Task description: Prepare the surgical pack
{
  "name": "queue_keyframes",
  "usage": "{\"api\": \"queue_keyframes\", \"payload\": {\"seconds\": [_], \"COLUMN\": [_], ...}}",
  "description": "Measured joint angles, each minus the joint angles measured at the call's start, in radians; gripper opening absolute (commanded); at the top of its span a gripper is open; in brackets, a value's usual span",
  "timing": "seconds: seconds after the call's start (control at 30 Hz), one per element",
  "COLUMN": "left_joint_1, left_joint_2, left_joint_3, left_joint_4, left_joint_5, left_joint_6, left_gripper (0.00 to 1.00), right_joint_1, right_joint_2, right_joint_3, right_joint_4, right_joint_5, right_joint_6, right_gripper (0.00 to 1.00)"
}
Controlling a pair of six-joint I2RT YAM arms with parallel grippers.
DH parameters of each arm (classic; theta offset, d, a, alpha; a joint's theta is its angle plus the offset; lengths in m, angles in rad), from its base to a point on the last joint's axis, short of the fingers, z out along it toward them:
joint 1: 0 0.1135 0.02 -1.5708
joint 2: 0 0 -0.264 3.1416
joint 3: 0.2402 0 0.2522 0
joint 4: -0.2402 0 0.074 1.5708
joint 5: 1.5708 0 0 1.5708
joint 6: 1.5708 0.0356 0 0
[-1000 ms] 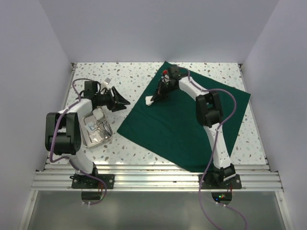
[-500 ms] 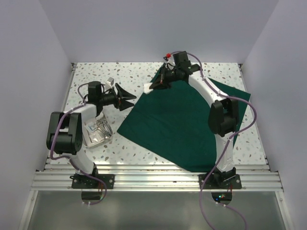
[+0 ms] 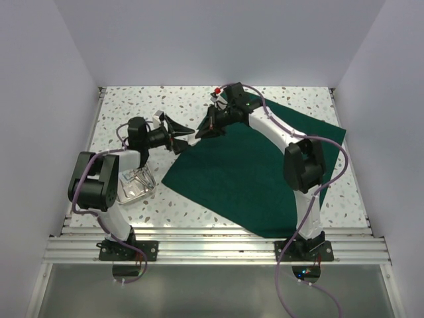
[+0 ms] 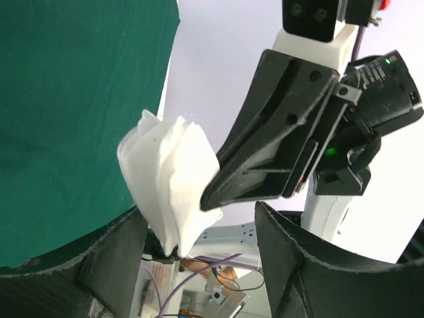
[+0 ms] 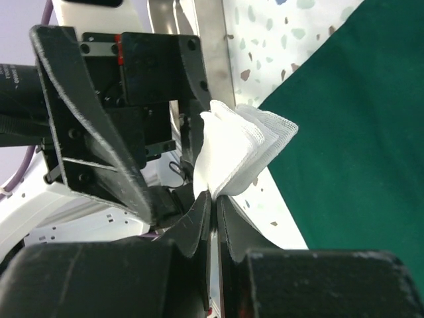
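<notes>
The dark green cloth (image 3: 258,172) lies spread flat on the table's middle and right. My right gripper (image 5: 213,199) is shut on a wad of white gauze squares (image 5: 235,151) and holds it in the air over the cloth's upper-left edge. My left gripper (image 4: 199,248) faces it with its jaws standing wide, and the lower tip of the gauze (image 4: 169,182) hangs between its fingers (image 4: 298,265) without being pinched. In the top view the two grippers meet tip to tip, left gripper (image 3: 179,136) against right gripper (image 3: 198,132). The small steel tray (image 3: 127,193) holds silver scissors or forceps (image 3: 140,177).
The tray sits on the speckled tabletop (image 3: 132,109) close to the left arm's base link (image 3: 93,185). White walls close in the table on three sides. The right arm (image 3: 301,165) reaches over the cloth. An aluminium rail (image 3: 212,246) runs along the near edge.
The right gripper carried the gauze left, over the cloth's upper-left edge. The left gripper swung right to meet it and opened wider, so the gauze now hangs between its fingers.
</notes>
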State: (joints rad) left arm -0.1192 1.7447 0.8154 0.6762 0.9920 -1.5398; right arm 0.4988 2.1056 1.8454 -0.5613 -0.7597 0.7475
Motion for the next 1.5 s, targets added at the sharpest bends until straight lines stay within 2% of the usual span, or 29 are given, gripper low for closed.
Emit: {"api": "queue_keyframes", "payload": {"seconds": [0.43, 0.73, 0.9, 0.93, 1.1, 1.2, 1.23, 1.27, 1.3, 1.33, 1.4, 1.43, 1.5], "left_joint_1": [-0.001, -0.001, -0.001, -0.001, -0.001, -0.001, -0.001, -0.001, -0.001, -0.001, 0.0, 0.002, 0.012], "left_joint_2": [0.018, 0.045, 0.053, 0.053, 0.053, 0.053, 0.053, 0.053, 0.053, 0.053, 0.05, 0.045, 0.023], "left_joint_3": [-0.021, -0.019, -0.019, -0.019, -0.037, -0.063, -0.069, -0.072, -0.076, -0.077, -0.076, -0.076, -0.051], "left_joint_4": [0.008, 0.03, 0.103, 0.114, 0.158, 0.175, 0.177, 0.178, 0.181, 0.183, 0.166, 0.139, -0.008], "left_joint_5": [0.003, 0.004, 0.004, 0.005, 0.008, 0.014, 0.018, 0.02, 0.023, 0.026, 0.031, 0.034, 0.039], "left_joint_6": [-0.023, -0.048, -0.097, -0.101, -0.125, -0.132, -0.134, -0.137, -0.137, -0.13, -0.099, -0.06, 0.066], "left_gripper": [0.69, 0.61, 0.5, 0.44, 0.34, 0.19, 0.06, 0.0, 0.0, 0.0, 0.0, 0.0, 0.0], "right_joint_1": [0.024, 0.047, 0.056, 0.057, 0.056, 0.056, 0.056, 0.056, 0.056, 0.056, 0.056, 0.056, 0.055], "right_joint_2": [-0.036, -0.051, -0.051, -0.051, -0.051, -0.051, -0.051, -0.051, -0.051, -0.051, -0.051, -0.051, -0.051], "right_joint_3": [-0.009, -0.037, -0.047, -0.05, -0.052, -0.055, -0.056, -0.056, -0.056, -0.056, -0.051, -0.047, -0.026], "right_joint_4": [0.003, 0.012, 0.014, 0.013, 0.01, 0.009, 0.01, 0.008, 0.007, -0.001, -0.022, -0.043, -0.109], "right_joint_5": [-0.001, -0.019, -0.021, -0.021, -0.021, -0.021, -0.021, -0.021, -0.02, -0.018, -0.014, -0.007, 0.024], "right_joint_6": [0.009, 0.019, 0.015, 0.011, 0.0, 0.0, -0.001, -0.001, -0.005, -0.014, -0.035, -0.046, -0.089], "right_gripper": [0.0, 0.0, 0.0, 0.0, 0.0, 0.0, 0.0, 0.06, 0.19, 0.39, 0.53, 0.64, 0.72]}}
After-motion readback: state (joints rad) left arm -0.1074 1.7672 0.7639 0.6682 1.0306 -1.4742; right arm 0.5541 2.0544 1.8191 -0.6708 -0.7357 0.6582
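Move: Between the two grippers hangs the gauze, still pinched by the right hand, its middle about 3 cm to that hand's left and 2 cm below. From the open left hand it lies roughly 3 cm to the right, 1 cm ahead and 2 cm lower. The tray stands on the table some 23 cm to the left of the left hand, 6 cm back and 16 cm down; the green cloth's middle is about 28 cm to that hand's right, 2 cm ahead and 17 cm below. Drawing back nearly 4 cm and a little left, the right hand carries the gauze between the left gripper's fingers, rising slightly, then easing down. The left hand dips about 2 cm, comes partway up and shuts on the gauze edge, then sinks again and draws back slightly; only then does the right gripper open wide, let go and start off to the right. ##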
